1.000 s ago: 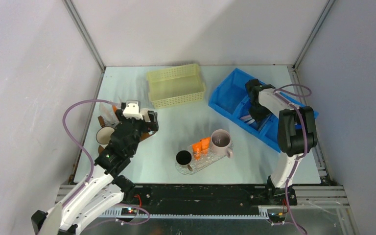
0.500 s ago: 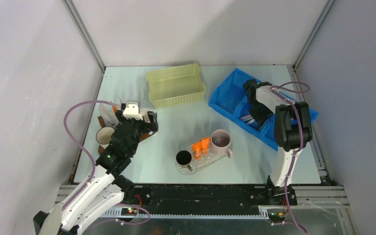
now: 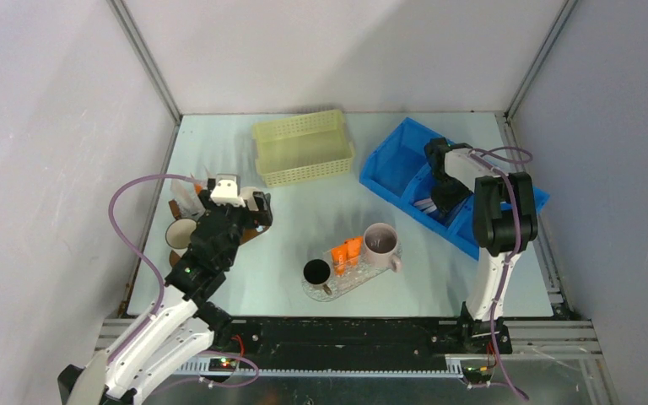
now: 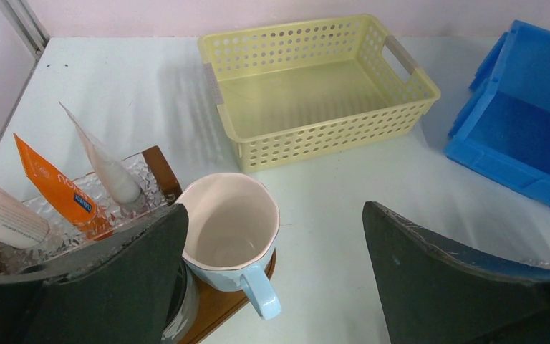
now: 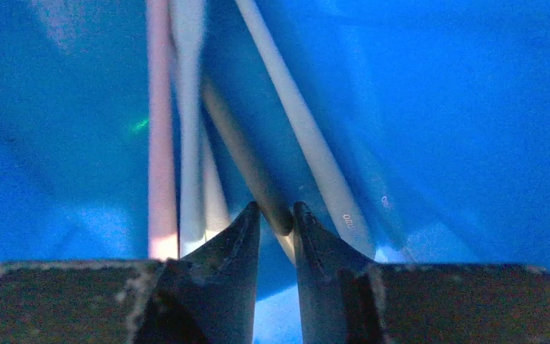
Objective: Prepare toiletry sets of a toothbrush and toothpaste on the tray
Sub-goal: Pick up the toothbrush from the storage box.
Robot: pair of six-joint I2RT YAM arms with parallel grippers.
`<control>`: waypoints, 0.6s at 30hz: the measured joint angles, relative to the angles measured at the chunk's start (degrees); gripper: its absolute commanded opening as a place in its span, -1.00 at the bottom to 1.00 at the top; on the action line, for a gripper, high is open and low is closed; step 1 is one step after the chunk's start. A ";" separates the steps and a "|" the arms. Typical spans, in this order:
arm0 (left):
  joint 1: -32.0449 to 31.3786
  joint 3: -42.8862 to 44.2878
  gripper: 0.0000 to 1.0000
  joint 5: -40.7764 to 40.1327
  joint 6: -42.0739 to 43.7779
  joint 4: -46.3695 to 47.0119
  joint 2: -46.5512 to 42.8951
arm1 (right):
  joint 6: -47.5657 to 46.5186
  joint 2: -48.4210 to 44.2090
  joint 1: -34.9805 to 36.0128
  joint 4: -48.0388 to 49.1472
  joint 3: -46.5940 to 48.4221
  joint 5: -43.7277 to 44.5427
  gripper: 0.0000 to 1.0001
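In the right wrist view my right gripper (image 5: 276,211) reaches into the blue bin (image 3: 396,164), shut on the end of a greyish toothbrush (image 5: 243,150). A pink toothbrush (image 5: 160,143) and a white one (image 5: 308,136) lie beside it. From above, that gripper (image 3: 441,198) is low in the bin's middle compartment. The glass tray (image 3: 348,281) at table centre carries two orange toothpaste tubes (image 3: 346,251), a pink mug (image 3: 380,240) and a black mug (image 3: 316,272). My left gripper (image 4: 273,208) hangs wide open above a light blue mug (image 4: 229,229), holding nothing.
A glass holder (image 4: 140,183) at the left holds an orange tube (image 4: 50,186) and white tubes (image 4: 104,168). The blue mug stands on a brown wooden board (image 4: 215,319). An empty yellow basket (image 3: 302,148) sits at the back. Walls enclose the table.
The right gripper's jaws have narrowed onto the toothbrush handle, and its arm has shifted slightly in the bin. The left arm has not moved.
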 measured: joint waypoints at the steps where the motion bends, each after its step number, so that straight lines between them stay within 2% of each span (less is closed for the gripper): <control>1: 0.00 -0.15 0.97 0.00 0.00 0.09 0.00 | -0.24 0.00 -0.17 0.22 -0.09 -0.11 -0.68; 4: 0.02 -0.35 0.97 0.37 -0.02 0.15 0.00 | -1.49 -0.02 -0.35 0.48 -0.11 -0.13 -0.94; 6: 0.07 -0.35 0.97 0.55 -0.02 0.20 -0.07 | -2.56 -0.31 -0.33 1.05 -0.11 0.07 -1.00; 18: 0.22 -0.35 0.97 1.36 -0.26 0.66 -1.03 | -6.25 -3.45 0.50 1.33 -1.14 1.97 -1.00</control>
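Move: The tan toothbrush's handle lies between the right fingertips; its middle is about 4 cm ahead and 3 cm right, at about their height. The pink toothbrush lies about 5 cm ahead and 1 cm left, and the rear white toothbrush about 1 cm ahead and 4 cm right. From the left hand, the tan toothbrush is some 58 cm right, 8 cm ahead and 22 cm lower. The right fingers close, pinching the tan toothbrush's handle near its end, then rise about 1.5 cm. ##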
